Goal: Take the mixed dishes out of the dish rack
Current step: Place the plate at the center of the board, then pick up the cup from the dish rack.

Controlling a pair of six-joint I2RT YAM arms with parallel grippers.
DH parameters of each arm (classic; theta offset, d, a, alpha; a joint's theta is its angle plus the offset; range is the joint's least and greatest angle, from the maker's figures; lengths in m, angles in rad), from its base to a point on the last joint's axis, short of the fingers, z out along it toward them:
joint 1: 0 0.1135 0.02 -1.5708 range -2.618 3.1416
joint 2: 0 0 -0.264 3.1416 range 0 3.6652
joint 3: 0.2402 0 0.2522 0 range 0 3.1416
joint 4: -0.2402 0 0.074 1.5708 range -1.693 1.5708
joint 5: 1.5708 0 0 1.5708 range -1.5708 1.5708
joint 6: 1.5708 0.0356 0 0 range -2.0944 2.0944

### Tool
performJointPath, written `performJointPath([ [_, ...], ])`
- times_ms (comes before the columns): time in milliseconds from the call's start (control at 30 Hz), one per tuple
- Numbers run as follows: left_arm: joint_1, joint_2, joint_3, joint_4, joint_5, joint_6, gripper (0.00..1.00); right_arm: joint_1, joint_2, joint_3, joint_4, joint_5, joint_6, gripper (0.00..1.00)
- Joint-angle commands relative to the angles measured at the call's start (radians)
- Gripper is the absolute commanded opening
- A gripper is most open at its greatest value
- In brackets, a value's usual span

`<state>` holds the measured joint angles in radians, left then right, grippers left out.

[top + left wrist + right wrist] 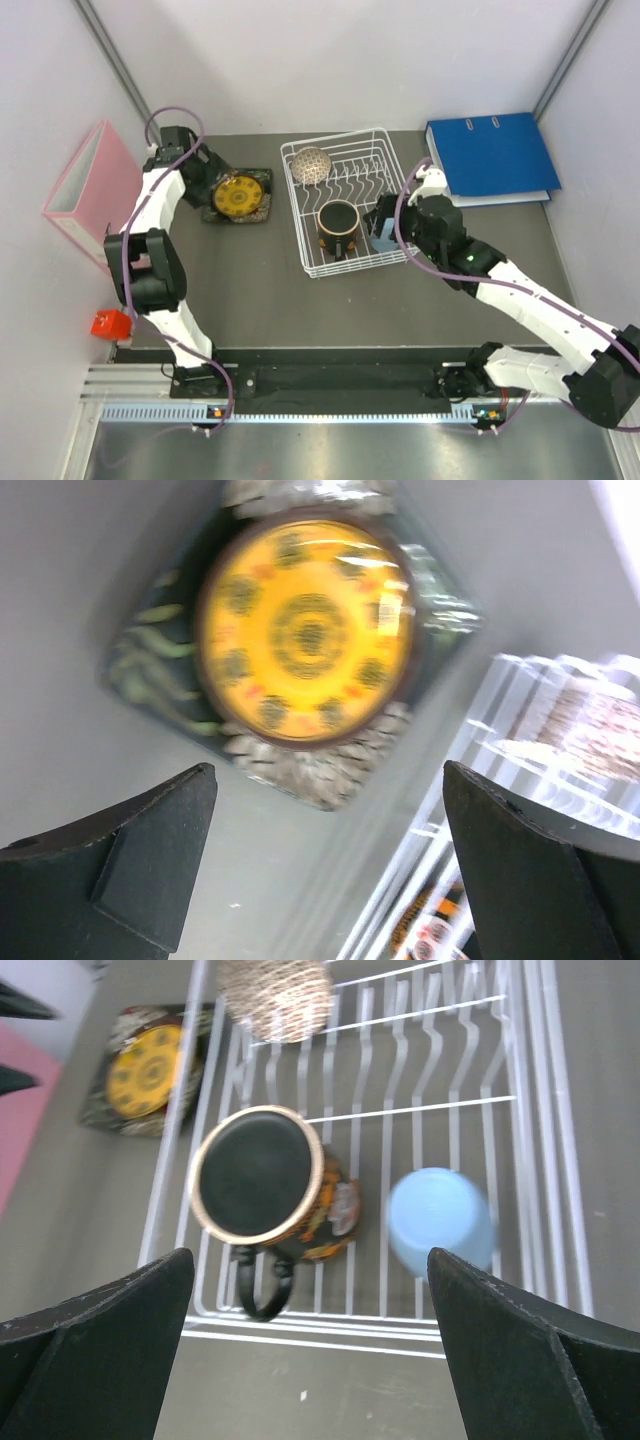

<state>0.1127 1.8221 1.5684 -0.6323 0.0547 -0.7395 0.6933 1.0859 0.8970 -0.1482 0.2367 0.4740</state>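
The white wire dish rack [360, 180] holds a speckled bowl [311, 163] at its far left corner, a dark mug with orange pattern [338, 222] upside down near the front, and a light-blue cup [384, 238] at the front right. The amber-yellow plate [240, 195] lies on the dark floral square plate [265, 215] on the table, left of the rack. My left gripper [328, 770] hangs open just above these plates' near edge, holding nothing. My right gripper [310, 1255] is open over the rack's right side, with the mug [260, 1175] and cup [440, 1220] just beyond its fingertips.
A blue binder [490, 155] lies at the back right, close to the rack. A pink box [90, 190] stands against the left wall. A small red object [110, 323] sits at the near left table edge. Walls close in on three sides.
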Motion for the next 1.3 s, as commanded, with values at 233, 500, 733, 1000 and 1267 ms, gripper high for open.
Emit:
performJointPath([
  [233,-0.339,-0.274,-0.172,0.18,-0.122,0.052,0.99,0.006,0.107,0.154,-0.158,0.36,-0.084,1.0],
  [500,-0.452,-0.443,-0.419,0.295,-0.208,0.031,0.99,0.0,0.154,0.198,-0.217,0.435,-0.043,1.0],
  [733,-0.47,-0.547,-0.513,0.267,-0.231,0.038,0.99,-0.011,0.178,0.122,-0.2,0.379,-0.034,0.98],
  [1000,-0.499,-0.598,-0.567,0.27,-0.213,0.014,0.99,0.003,0.264,0.121,-0.148,0.296,-0.026,0.98],
  [1267,-0.502,-0.615,-0.59,0.255,-0.217,0.02,0.99,0.005,0.368,0.172,-0.129,0.263,-0.041,1.0],
])
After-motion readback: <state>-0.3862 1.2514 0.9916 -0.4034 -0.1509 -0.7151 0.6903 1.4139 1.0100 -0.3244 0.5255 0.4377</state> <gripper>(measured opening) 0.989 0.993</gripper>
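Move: The empty left hand has just left the yellow plate, whose middle is some 4 cm ahead, 3 cm to the right and 10 below. The black mug in the rack lies about 30 cm to its right, 8 cm back and 7 below; the speckled bowl stands about 11 ahead and 24 to the right. From the right hand the blue cup is roughly 8 cm ahead, 4 right and 17 below, with the mug 13 cm left of the cup. With its fingers staying wide open, the left hand swings off the yellow plate towards the mug side of the rack, about 15 cm to the right and 13 back, rising some 5 cm before easing half of that down again, and it turns about 20 degrees clockwise as its fingertips tilt up. The right hand, also open, first shifts right and forward by about 5 cm while rolling its left side down and turning clockwise, then sinks some 8 cm towards the blue cup, its fingers tipping further down but stopping short of it. ##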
